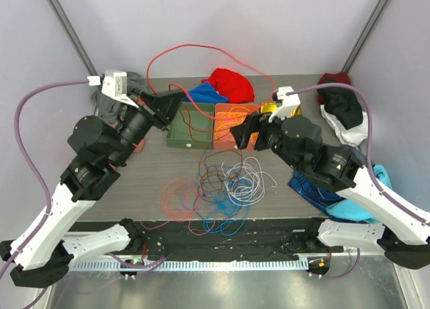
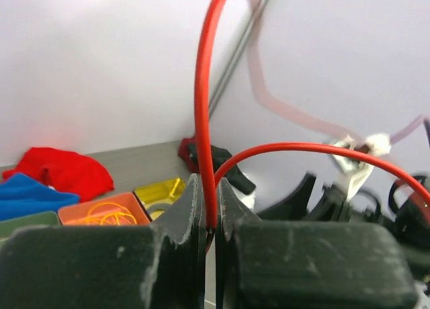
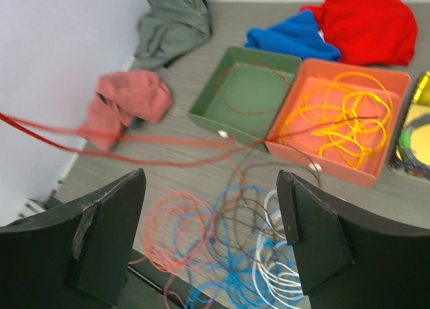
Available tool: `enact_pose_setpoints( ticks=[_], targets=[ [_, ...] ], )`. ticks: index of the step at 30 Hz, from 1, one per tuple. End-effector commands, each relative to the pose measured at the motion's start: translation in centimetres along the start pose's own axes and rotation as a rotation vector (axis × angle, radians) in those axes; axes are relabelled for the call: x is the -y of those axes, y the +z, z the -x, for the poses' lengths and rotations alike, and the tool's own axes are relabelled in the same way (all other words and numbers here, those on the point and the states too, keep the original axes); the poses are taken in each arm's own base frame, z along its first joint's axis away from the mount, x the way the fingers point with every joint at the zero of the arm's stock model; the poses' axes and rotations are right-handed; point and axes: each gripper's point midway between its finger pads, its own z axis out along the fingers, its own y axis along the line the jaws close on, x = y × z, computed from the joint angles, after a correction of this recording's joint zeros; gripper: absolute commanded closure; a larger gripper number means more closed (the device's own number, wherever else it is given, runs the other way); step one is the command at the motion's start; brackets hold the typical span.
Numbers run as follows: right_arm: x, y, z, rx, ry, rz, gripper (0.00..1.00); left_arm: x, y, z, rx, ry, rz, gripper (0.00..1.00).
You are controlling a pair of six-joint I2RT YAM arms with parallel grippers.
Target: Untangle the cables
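A tangle of cables (image 1: 216,188) lies near the table's front edge: red, blue, white and brown loops, seen in the right wrist view as the tangle (image 3: 235,248). My left gripper (image 1: 176,102) is shut on the red cable (image 2: 201,121), which rises from between its fingers (image 2: 211,215) and arcs high over the trays (image 1: 201,47). My right gripper (image 1: 240,136) hangs open above the tangle (image 3: 209,181), nothing between its fingers. A blurred red strand (image 3: 168,151) stretches across below it. Yellow-orange cable (image 3: 342,121) lies in the orange tray (image 3: 322,158); a loop of the red cable hangs over the green tray (image 3: 201,111).
Red cloth (image 1: 232,84) and blue cloth (image 1: 205,93) lie behind the trays, with a yellow tray (image 1: 269,109) beside the orange one. Grey cloth (image 3: 171,27) and pink cloth (image 3: 124,104) lie at the left. Dark and white cloths (image 1: 342,107) and blue cloths (image 1: 322,191) lie at the right.
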Motion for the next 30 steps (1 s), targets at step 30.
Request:
enact_pose_setpoints(
  ticks=[30],
  targets=[
    [-0.7, 9.8, -9.6, 0.202, -0.186, 0.136, 0.12, 6.6, 6.7, 13.5, 0.223, 0.099, -0.097, 1.00]
  ],
)
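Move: The red cable hangs from the closed left fingers. The part still running into the tangle is what the open right hand heads for, about 10 cm ahead of it, 11 to its left and 37 below; from the left hand that part is some 12 ahead, 2 right and 51 below. From the right hand, the white coil is 4 cm ahead, 2 right; the pink coil 1 back, 18 left; the green box 31 ahead, 15 left. The red cable stays pinched in the left fingers as that hand lifts it about 15 cm, mostly straight up, tipping up slightly. The right hand, fingers wide open, drops about 16 cm towards the tangle, drawing back a little at first, then swinging forward and left as it goes on sinking, still clear of the cables on the table. ##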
